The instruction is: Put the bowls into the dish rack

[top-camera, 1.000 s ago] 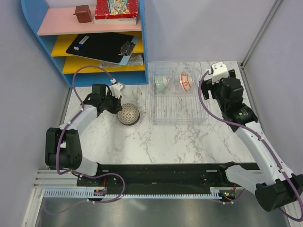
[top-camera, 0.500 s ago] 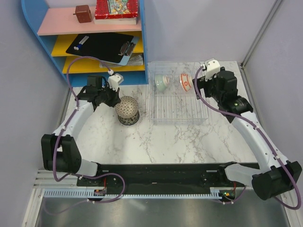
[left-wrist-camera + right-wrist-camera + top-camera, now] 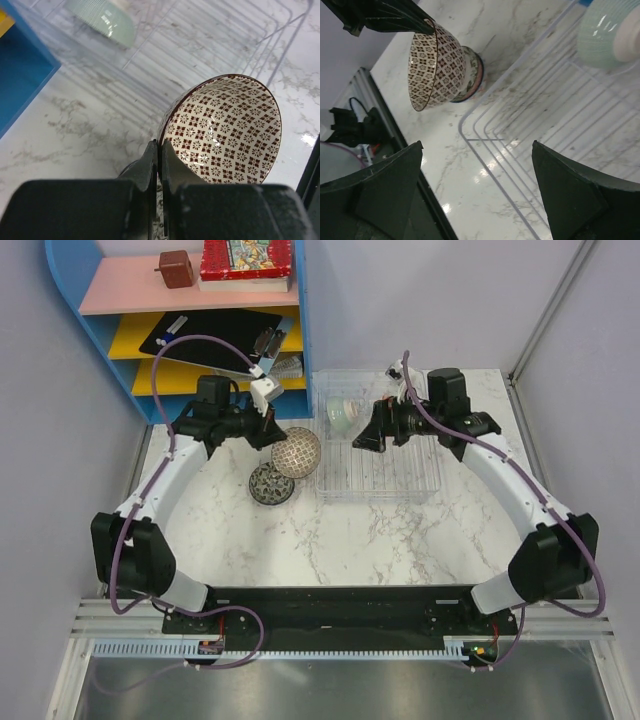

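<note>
My left gripper [image 3: 277, 433] is shut on the rim of a brown-and-white mesh-patterned bowl [image 3: 298, 452], which it holds tilted in the air just left of the clear dish rack [image 3: 425, 485]. In the left wrist view the fingers pinch that bowl [image 3: 225, 130] at its left rim. A second patterned bowl [image 3: 268, 484] sits on the marble below it. A pale green bowl [image 3: 342, 416] stands on edge in the rack's back left slot. My right gripper [image 3: 364, 437] hangs open over the rack's middle, empty [image 3: 476, 146]. It hides the rack's back middle.
The blue shelf unit [image 3: 70, 330] stands at the back left and holds a black clipboard [image 3: 215, 338], a brown box [image 3: 177, 269] and a book [image 3: 247, 262]. Grey walls close in both sides. The black arm base rail [image 3: 340, 610] runs along the near edge.
The left gripper has lifted the mesh bowl off the bowl beneath it and carried it right toward the rack. The right arm has swung left over the rack, covering the white-and-red bowl.
</note>
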Motion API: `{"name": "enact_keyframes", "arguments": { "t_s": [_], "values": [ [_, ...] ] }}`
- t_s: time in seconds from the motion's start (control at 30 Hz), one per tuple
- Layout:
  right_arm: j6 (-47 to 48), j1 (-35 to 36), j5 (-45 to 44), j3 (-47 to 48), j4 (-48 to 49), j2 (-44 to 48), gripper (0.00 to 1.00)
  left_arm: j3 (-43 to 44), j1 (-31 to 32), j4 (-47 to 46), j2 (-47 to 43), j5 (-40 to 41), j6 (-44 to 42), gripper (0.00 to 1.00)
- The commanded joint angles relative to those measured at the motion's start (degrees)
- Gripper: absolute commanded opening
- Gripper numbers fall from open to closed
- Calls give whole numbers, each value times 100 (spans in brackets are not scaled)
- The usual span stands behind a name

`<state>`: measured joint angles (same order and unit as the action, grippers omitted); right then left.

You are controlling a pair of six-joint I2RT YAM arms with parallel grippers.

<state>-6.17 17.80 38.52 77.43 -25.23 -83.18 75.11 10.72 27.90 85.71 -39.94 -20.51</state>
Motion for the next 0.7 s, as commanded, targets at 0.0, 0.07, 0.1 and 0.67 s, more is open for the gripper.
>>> {"name": "enact_keyframes", "arguments": {
  "t_s": [0.0, 0.07, 0.1, 0.67],
  "values": [
    [-1043, -14, 1762, 220, 693, -436, 97, 381, 587, -574, -63, -664, 197, 2],
    [-1288, -14, 1982, 255, 914, -672, 98, 364, 755, -768, -125, -602, 319, 2],
    [-1385, -14, 2175, 264, 985, -743, 98, 355, 913, -960, -134, -585, 372, 2],
    [-1923, -14, 3082, -325, 2014, -1218, 98, 610, 1319, -1252, -46, -31, 636, 2]
  ]
}}
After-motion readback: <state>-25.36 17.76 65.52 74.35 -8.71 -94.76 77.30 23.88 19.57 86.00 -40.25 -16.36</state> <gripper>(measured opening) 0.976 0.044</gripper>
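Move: The patterned bowl hangs by its rim from the left fingers, its middle some 6 cm right of them, 3 cm back and 2 cm below. The open right gripper it is taken to is about 25 cm right of the left hand, level ahead, 4 cm higher. From the right hand, this bowl lies roughly 19 cm left, 3 cm back and 6 cm below; the green bowl in the rack 19 cm ahead, 6 cm left, well below. The remaining bowl stack sits nearly under the left hand, 3 cm back and 16 cm down. Rightward, quickly and then easing to a stop, the left hand carries the pinched patterned bowl about 9 cm towards the right gripper, rising a little and swinging slightly clockwise. The right hand comes to meet it, some 5 cm left and slightly back, its wrist turning and rolling about 30 degrees to aim its wide-open fingers at the bowl's free side; contact can't be made out. ##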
